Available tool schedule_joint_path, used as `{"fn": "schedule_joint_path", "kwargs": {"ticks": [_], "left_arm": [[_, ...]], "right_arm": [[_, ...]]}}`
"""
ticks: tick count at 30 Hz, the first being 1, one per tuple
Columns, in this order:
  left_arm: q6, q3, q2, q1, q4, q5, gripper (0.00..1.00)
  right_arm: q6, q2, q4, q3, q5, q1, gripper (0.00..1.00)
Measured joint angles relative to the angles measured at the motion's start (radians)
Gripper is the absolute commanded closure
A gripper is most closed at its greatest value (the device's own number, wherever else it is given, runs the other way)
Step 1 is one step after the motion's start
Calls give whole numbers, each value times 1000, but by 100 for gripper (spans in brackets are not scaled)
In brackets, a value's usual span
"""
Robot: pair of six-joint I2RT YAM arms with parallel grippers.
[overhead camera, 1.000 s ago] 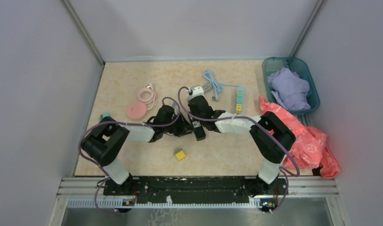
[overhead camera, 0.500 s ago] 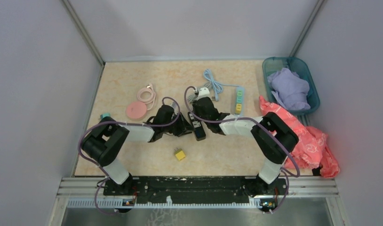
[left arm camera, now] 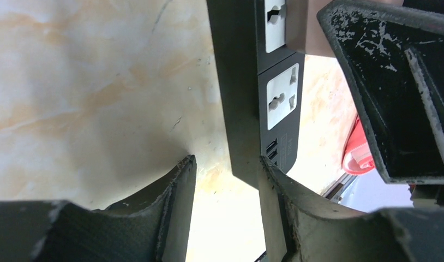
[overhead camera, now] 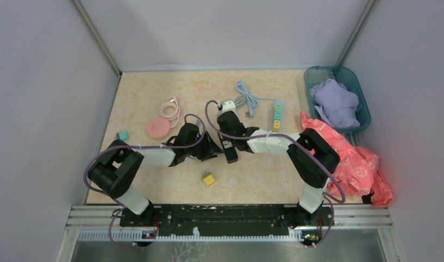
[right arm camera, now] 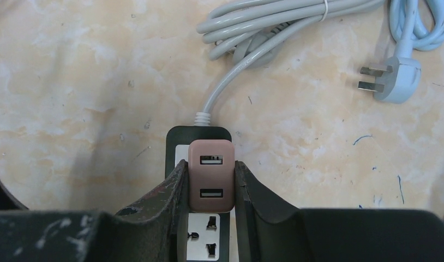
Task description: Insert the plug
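Observation:
The plug is a brownish-pink two-port USB adapter. My right gripper is shut on its sides and holds it over the cord end of the black power strip. A free white socket shows just below the plug. In the top view the strip lies mid-table, with my right gripper over its far end. My left gripper is open beside the strip. Bare table shows between its fingers, and its right finger is against the strip's near end.
The strip's grey cord is coiled beyond it. A pale blue plug and a pastel power strip lie to the right. Also present are a pink reel, a yellow block, a teal block, a teal basket and a red cloth.
My left gripper has opened and let go of the strip, and its arm has drawn back to the left. My right wrist swung right, then came back over the strip.

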Motion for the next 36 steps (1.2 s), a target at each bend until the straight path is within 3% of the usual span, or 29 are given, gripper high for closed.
{"fn": "schedule_joint_path", "kwargs": {"ticks": [6,10,11,14,26,36], "left_arm": [[12,-48,-98,16,-71,-32,34],[30,-72,-188,31,-145,-89,29],[34,-77,-213,34,-163,-105,27],[50,-85,-278,45,-209,-146,25],[108,-108,-455,107,-356,-262,13],[150,-108,-591,171,-486,-320,1]], "right_arm": [[0,-1,-32,14,14,6,78],[0,-23,-65,12,11,8,59],[-1,-32,-87,12,5,8,49],[-9,-47,-175,-2,-24,12,37],[-18,-266,-252,-43,-88,20,31],[28,-241,-246,-153,-128,34,30]]}}
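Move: The pink plug is between my right fingers, already at the far socket of the black power strip. The strip's near end lies about 9 cm back, 2 cm to the right and 5 cm below this hand; the white-blue cord plug is roughly 6 cm ahead, 8 cm right. From my left hand, already open beside the strip, that near end is some 4 cm to the right and 1 cm back, and the yellow plug 9 cm back, 4 cm left. My right fingers open and let go of the pink plug as I draw back and slightly down, then I lift about 6 cm clear and come down again, farther back, with open fingers above the strip's near end. Meanwhile my left hand withdraws from the strip, going some 14 cm left and rising 5 cm, opening wide and turning about 20 degrees counter-clockwise. ##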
